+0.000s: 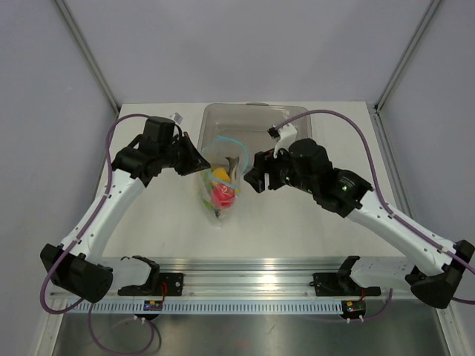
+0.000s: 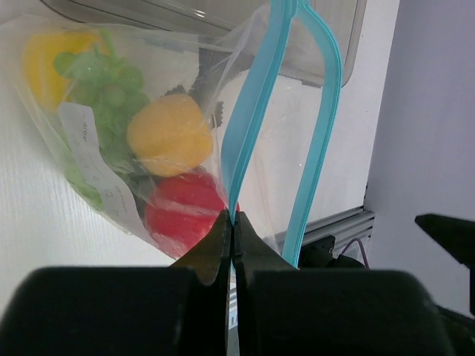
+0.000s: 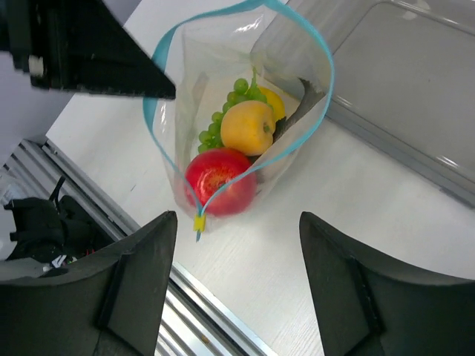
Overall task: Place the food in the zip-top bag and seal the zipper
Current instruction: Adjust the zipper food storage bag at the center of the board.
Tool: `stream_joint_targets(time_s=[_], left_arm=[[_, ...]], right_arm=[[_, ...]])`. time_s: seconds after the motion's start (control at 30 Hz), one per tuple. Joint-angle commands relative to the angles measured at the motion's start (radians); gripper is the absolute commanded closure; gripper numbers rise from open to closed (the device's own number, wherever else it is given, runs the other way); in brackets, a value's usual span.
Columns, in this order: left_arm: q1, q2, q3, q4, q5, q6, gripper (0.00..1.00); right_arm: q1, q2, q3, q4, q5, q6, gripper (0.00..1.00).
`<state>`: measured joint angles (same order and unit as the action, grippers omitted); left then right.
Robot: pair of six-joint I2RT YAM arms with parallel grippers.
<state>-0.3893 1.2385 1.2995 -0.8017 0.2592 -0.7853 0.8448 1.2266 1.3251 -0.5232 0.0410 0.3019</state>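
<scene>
The zip-top bag lies mid-table with its mouth gaping. Inside it are a red fruit, an orange-yellow fruit, green grapes and the grey fish. The left wrist view shows another yellow fruit behind the grapes. My left gripper is shut on one side of the teal zipper and holds that edge up. The other zipper side bows away from it. My right gripper hangs open just right of the bag, above its yellow slider, and holds nothing.
A rigid clear tray stands directly behind the bag, touching it. An aluminium rail with the arm bases runs along the near edge. Grey enclosure walls close in the left, right and back.
</scene>
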Motion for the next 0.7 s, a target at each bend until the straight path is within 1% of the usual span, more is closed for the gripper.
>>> stream_joint_targets(time_s=[0.0,0.03,0.1,0.2,0.27,0.3,0.33,0.37,0.4,0.47,0.5,0.67], left_arm=[[0.001,0.018,0.076,0.062,-0.006,-0.023,1.00],[0.001,0.024,0.081,0.062,-0.009,-0.025,1.00],[0.001,0.027,0.084,0.068,-0.014,-0.029,1.00],[0.001,0.035,0.083,0.078,-0.009,-0.035,1.00],[0.001,0.035,0.081,0.081,-0.005,-0.038,1.00],[0.001,0.035,0.078,0.085,-0.003,-0.040,1.00],[0.001,0.032,0.073,0.087,-0.005,-0.040,1.00],[0.001,0.032,0.073,0.087,-0.005,-0.040,1.00],[0.001,0.029,0.072,0.087,-0.005,-0.038,1.00],[0.001,0.030,0.073,0.084,-0.003,-0.037,1.00],[0.001,0.029,0.073,0.084,-0.003,-0.038,1.00],[0.001,0.018,0.067,0.082,0.002,-0.032,1.00]], right_arm=[[0.060,-0.071,-0.131,0.110,-0.030,-0.001,0.27],[0.074,-0.096,-0.173,0.118,-0.021,-0.009,0.27],[0.117,-0.102,-0.193,0.111,-0.010,-0.012,0.26],[0.149,-0.066,-0.201,0.097,0.020,0.022,0.25],[0.172,-0.049,-0.208,0.106,0.068,0.046,0.27],[0.197,-0.042,-0.219,0.144,0.091,0.069,0.29],[0.206,-0.042,-0.251,0.172,0.133,0.086,0.33],[0.220,-0.041,-0.266,0.225,0.155,0.109,0.36],[0.220,-0.038,-0.283,0.253,0.155,0.118,0.39],[0.238,-0.027,-0.317,0.299,0.210,0.128,0.47],[0.244,-0.012,-0.322,0.333,0.245,0.129,0.49],[0.257,0.042,-0.325,0.414,0.295,0.109,0.58]])
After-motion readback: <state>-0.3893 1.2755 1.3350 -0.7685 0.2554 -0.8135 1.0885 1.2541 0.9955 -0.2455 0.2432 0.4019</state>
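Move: The right hand goes for the yellow tab at the near-right end of the zipper bag's blue mouth, about 5 cm to its left, 2 cm back and 10 cm below. The tomato in the bag lies some 9 cm left, 2 cm ahead and 15 cm below the right hand; the orange fruit sits 6 cm farther out than the tomato and about 1 cm more to the left. From the left hand, the tab is roughly 10 cm right, 6 cm back and 4 cm lower. Down some 10 cm, the open right hand first draws back about 5 cm, then swings about 4 cm left, finishing with a slight push forward towards the yellow tab; its fingers narrow to about half open without taking hold. The left hand keeps its pinch on the zipper's other end, easing it forward a centimetre or two. ##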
